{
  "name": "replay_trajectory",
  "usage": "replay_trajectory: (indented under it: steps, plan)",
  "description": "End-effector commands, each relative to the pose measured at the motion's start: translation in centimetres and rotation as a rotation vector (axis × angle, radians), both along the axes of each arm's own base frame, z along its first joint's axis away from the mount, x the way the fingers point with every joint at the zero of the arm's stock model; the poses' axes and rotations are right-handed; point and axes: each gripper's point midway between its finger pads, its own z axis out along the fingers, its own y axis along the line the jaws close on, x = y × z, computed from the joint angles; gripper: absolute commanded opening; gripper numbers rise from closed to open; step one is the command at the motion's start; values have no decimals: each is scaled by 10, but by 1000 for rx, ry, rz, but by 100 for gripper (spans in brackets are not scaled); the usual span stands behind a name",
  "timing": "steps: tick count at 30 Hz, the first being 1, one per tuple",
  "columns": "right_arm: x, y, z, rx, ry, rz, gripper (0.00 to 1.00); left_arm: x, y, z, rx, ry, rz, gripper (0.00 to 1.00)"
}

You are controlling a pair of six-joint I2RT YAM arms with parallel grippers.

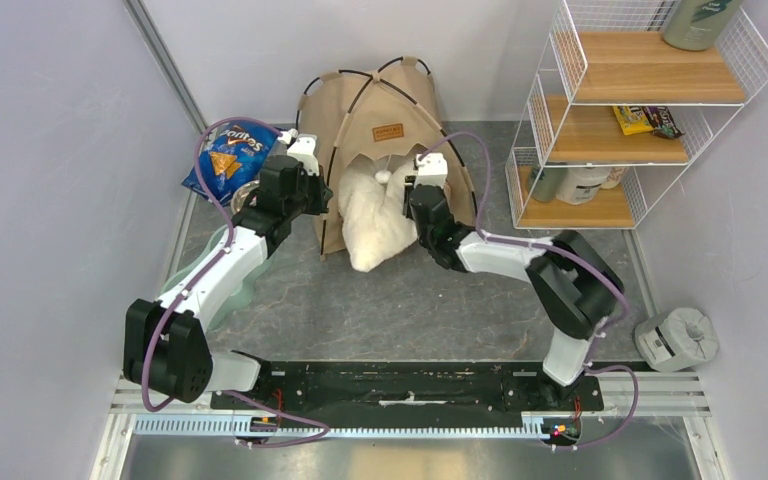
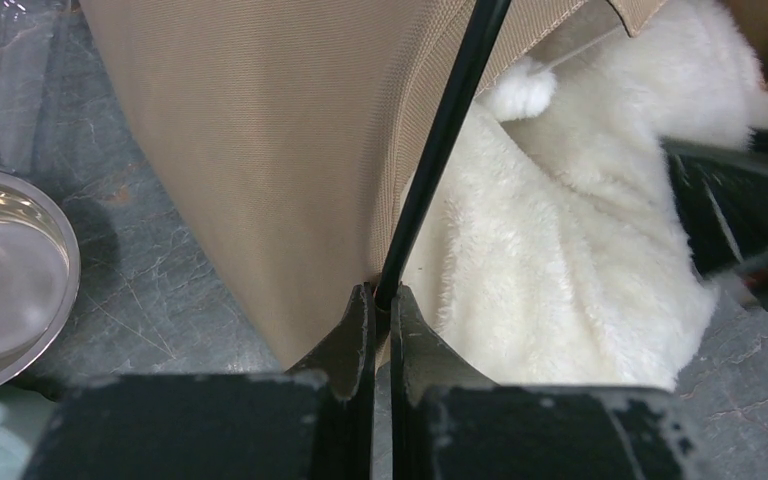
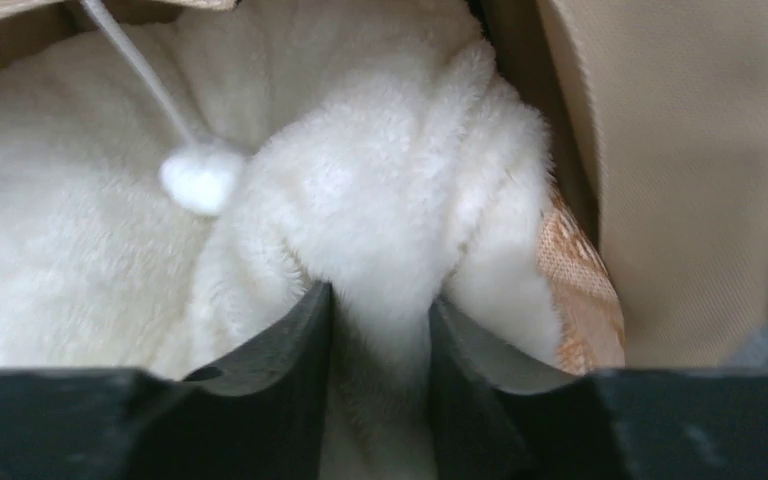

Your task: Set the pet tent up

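The tan pet tent [image 1: 375, 100] stands at the back middle of the table, its black poles arched over it. My left gripper [image 1: 308, 162] is at the tent's front left corner. In the left wrist view it [image 2: 381, 298] is shut on a thin black pole [image 2: 442, 125] beside the tan canvas [image 2: 260, 150]. A fluffy white pillow [image 1: 368, 228] hangs half out of the arched doorway. My right gripper [image 1: 422, 175] is at the doorway, and in its wrist view it [image 3: 380, 300] is opening around a fold of the pillow [image 3: 380, 170].
A blue Doritos bag [image 1: 230, 150] lies left of the tent, with a steel bowl [image 2: 5, 270] by the left wrist. A white wire shelf [image 1: 620, 120] with wooden boards stands at the right. A small white bin sits near the right front. A white pom-pom [image 3: 200, 178] dangles on a cord.
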Motion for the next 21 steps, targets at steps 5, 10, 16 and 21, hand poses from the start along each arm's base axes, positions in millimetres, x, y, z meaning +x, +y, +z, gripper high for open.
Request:
replay_trajectory:
  steps: [5, 10, 16, 21]
  plan:
    - [-67, -41, 64, 217, 34, -145, 79, -5, -5, -3, -40, 48, 16, 2]
    - [-92, -31, 88, 242, 46, 32, 85, -5, -3, -5, -28, 48, 27, 2]
    - [-106, 20, 92, 121, 103, 347, 90, -6, -3, -3, -32, 45, 25, 2]
    - [-94, 64, 66, -11, 165, 481, 97, -7, -3, -3, -31, 44, 27, 2]
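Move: The right hand is just inside the tent mouth with the cushion's tucked-in fold still between its loosening fingers; the cushion's front corner, sticking out of the tent, lies roughly 8 cm back, 9 cm left and 8 cm below. The pompom hangs some 7 cm to its left, level with it, and the right door edge about 8 cm right and 2 cm back. From the left hand that front corner is some 11 cm right, 6 cm back and 13 cm below. The right hand spreads its fingers from part-open to almost fully wide and comes free of the cushion's fold, drawing back about 9 cm out of the tent mouth while rising some 10 cm and drifting a little right. It then swings about 6 cm left, sinks about 3 cm above the front part of the cushion and turns some 20 degrees counter-clockwise, fingers straddling open, while the left hand stays still and keeps its pinch on the tent's front-left pole. ##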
